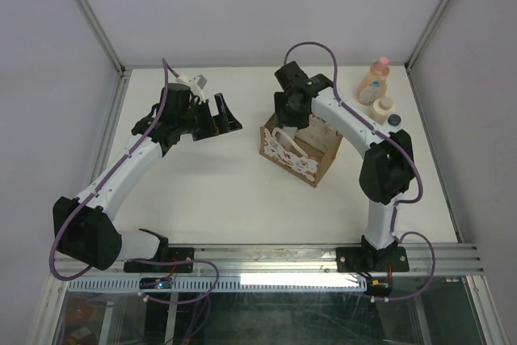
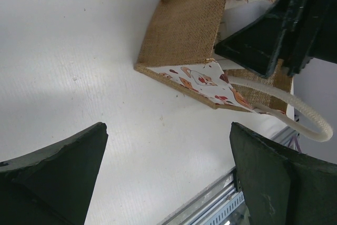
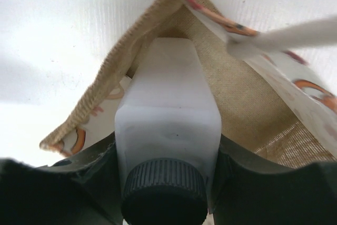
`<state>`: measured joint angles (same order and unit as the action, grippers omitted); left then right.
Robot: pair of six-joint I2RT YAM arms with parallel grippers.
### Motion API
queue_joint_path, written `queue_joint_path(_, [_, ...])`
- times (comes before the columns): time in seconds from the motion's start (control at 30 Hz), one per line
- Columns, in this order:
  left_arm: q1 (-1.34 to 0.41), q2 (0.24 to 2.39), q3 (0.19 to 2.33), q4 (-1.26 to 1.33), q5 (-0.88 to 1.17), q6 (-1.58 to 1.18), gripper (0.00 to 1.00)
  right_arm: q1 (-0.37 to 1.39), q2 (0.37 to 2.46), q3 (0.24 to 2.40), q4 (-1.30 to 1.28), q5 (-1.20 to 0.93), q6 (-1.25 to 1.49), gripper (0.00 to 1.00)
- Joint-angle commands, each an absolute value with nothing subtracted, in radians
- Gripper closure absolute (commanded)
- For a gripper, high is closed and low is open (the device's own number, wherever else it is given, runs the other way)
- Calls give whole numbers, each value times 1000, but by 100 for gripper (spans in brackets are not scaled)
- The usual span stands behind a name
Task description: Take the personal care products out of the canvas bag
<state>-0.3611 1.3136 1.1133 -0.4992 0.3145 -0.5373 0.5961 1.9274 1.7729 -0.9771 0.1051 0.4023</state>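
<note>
The canvas bag [image 1: 299, 155] stands upright mid-table, its patterned side toward the arms. My right gripper [image 1: 292, 111] reaches down into its far end. In the right wrist view a white bottle [image 3: 168, 104] with a ribbed dark cap [image 3: 164, 191] sits inside the bag [image 3: 237, 93], and my right gripper [image 3: 166, 167] presses on both of its sides. Out of the bag at the back right stand a peach-orange bottle [image 1: 374, 80], a cream round-lidded jar [image 1: 381, 107] and a dark-capped item [image 1: 394, 119]. My left gripper [image 1: 222, 116] hovers wide open left of the bag [image 2: 184, 30], holding nothing.
A cream rope handle [image 3: 295, 35] crosses above the bottle, and another loops off the bag's near side [image 2: 310, 122]. A metal rail [image 1: 283, 252] runs along the near table edge. Frame posts and white walls bound the table at back and sides.
</note>
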Motion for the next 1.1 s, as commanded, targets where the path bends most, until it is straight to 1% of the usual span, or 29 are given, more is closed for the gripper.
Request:
queue_joint_path(0.0, [-371,1308,1140,-448,311,-560,1,537,1689,1787,-869,53,435,96])
queue_joint_path(0.1, [-371,1311,1138,-445,313,-563,1,488,1609,1757,-842,-10,456,100])
queue_joint_path(0.27, [-373,1319,1128,-426,321,-580,1,385,1440,1644,-763,-134,470,100])
queue_joint_path(0.43, [-383,1339,1130,-403,328,-593,1,302,1226,1460,-672,-131,430,100])
queue_joint_path(0.63, [-398,1367,1149,-391,328,-595,1,267,1025,1395,-661,5,323,100])
queue_joint_path(0.7, [-402,1375,1153,-391,330,-595,1,267,984,1385,-670,85,282,100])
queue_joint_path(0.83, [-408,1383,1155,-390,326,-597,1,266,949,1351,-753,364,253,100])
queue_joint_path(0.9, [-411,1383,1152,-390,324,-598,1,262,949,1320,-792,454,252,100])
queue_joint_path(1.07, [-414,1381,1149,-390,321,-601,1,229,956,1195,-813,487,298,100])
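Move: The right hand already pinches the last white bottle in the bag's far left end. Its free spot on the table is roughly 30 cm right, 8 back and 14 below. The dark-capped bottle stands about 30 cm right and level, the cream bottle 27 right and 4 ahead, and the bag's middle 3 right and 4 back. From the left hand, that spot lies some 50 cm right, 3 back, 19 below. Right hand swings the held bottle about 23 cm right and back, rising out of the bag, finally dipping. ##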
